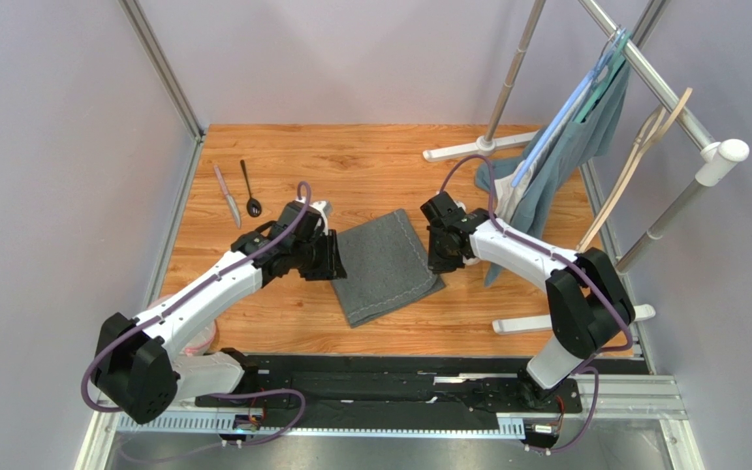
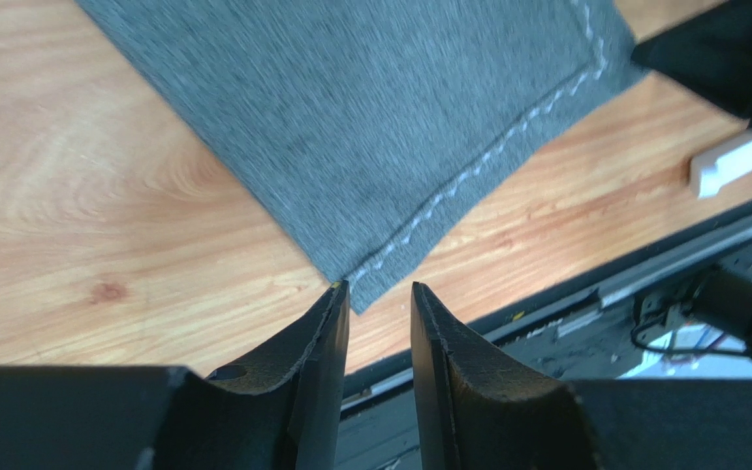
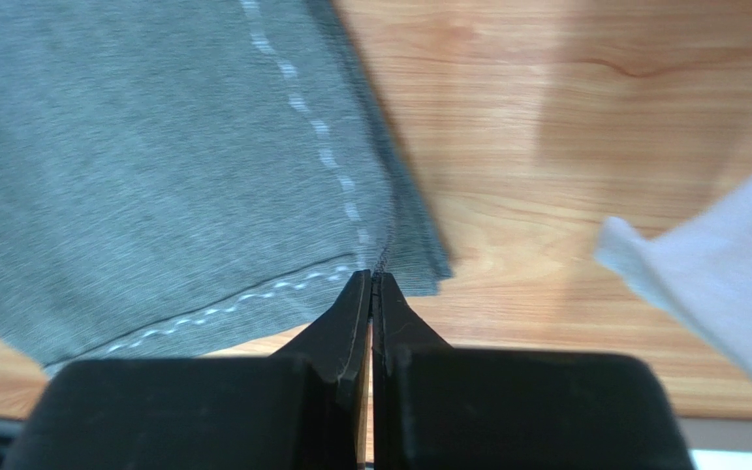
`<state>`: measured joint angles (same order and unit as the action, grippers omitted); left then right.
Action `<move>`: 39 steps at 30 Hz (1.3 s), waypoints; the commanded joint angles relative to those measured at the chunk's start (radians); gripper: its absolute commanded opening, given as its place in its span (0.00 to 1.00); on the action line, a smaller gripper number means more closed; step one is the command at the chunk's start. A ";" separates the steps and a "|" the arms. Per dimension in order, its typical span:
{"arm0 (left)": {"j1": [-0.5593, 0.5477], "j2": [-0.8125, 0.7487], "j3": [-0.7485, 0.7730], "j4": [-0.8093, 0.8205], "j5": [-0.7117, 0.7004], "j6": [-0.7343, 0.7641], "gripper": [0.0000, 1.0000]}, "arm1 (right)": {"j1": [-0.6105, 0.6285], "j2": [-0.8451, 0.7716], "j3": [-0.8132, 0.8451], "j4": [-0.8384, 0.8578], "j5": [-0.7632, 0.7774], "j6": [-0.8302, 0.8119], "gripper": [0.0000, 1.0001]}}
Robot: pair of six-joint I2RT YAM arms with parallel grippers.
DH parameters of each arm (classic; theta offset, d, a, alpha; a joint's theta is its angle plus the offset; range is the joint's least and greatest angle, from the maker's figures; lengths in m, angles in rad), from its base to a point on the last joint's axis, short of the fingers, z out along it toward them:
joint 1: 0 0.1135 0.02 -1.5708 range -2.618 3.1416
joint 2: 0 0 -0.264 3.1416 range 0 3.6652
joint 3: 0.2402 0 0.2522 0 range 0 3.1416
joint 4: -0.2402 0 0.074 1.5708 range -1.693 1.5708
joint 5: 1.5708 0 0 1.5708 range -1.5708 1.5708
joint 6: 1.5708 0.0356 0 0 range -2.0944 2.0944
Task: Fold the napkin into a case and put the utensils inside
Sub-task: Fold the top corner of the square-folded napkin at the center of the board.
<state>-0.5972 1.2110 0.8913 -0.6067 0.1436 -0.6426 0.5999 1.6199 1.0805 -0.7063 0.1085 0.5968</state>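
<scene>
The napkin (image 1: 386, 264) lies folded as a dark grey rectangle with pale stitching on the wooden table (image 1: 370, 166). My left gripper (image 1: 336, 257) is at its left edge. In the left wrist view the left gripper (image 2: 380, 286) stands open, with the napkin (image 2: 390, 127) corner just past its fingertips and nothing between them. My right gripper (image 1: 439, 259) is at the cloth's right edge. It is shut, and the right gripper (image 3: 372, 276) pinches the stitched edge of the napkin (image 3: 154, 176). The silver knife (image 1: 227, 194) and the black spoon (image 1: 250, 188) lie side by side at the back left.
A clothes rack stands at the right with a teal-grey garment (image 1: 586, 127) and hangers (image 1: 645, 147). Its white feet (image 1: 473, 149) rest on the table behind and beside the right arm. A pale blurred shape (image 3: 713, 294) shows right of the right gripper. A black rail (image 2: 596, 294) runs along the near edge.
</scene>
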 commanded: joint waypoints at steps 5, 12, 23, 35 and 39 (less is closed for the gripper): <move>0.273 -0.025 0.024 0.070 0.192 -0.032 0.38 | 0.092 0.182 0.267 0.223 -0.306 0.009 0.00; 0.320 -0.031 0.060 0.021 0.182 0.001 0.37 | 0.152 0.503 0.684 0.209 -0.466 0.034 0.00; 0.323 -0.031 0.005 0.045 0.180 0.003 0.36 | 0.156 0.629 0.774 0.298 -0.538 0.106 0.00; 0.321 -0.004 -0.029 0.077 0.272 0.004 0.36 | 0.147 0.658 0.791 0.237 -0.439 0.087 0.00; 0.297 -0.019 -0.126 0.172 0.326 -0.035 0.37 | 0.133 0.580 0.698 0.217 -0.342 0.093 0.00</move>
<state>-0.2813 1.2060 0.8379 -0.5255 0.4000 -0.6521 0.7479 2.2910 1.8370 -0.4728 -0.3336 0.6872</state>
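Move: The right hand already pinches the lifted top-layer right corner of the napkin. The napkin's left corner, where it is taken, lies about 26 cm left, 9 ahead and 4 below. The far corner is some 18 cm ahead and 8 left of the right hand, the near corner roughly 13 back and 20 left, both about 4 below. From the left hand, the left corner is some 11 cm ahead, 4 left and 10 below. Right arcs its pinched corner some 25 cm left, 9 forward, towards the left corner; left hand clears forward-left. ##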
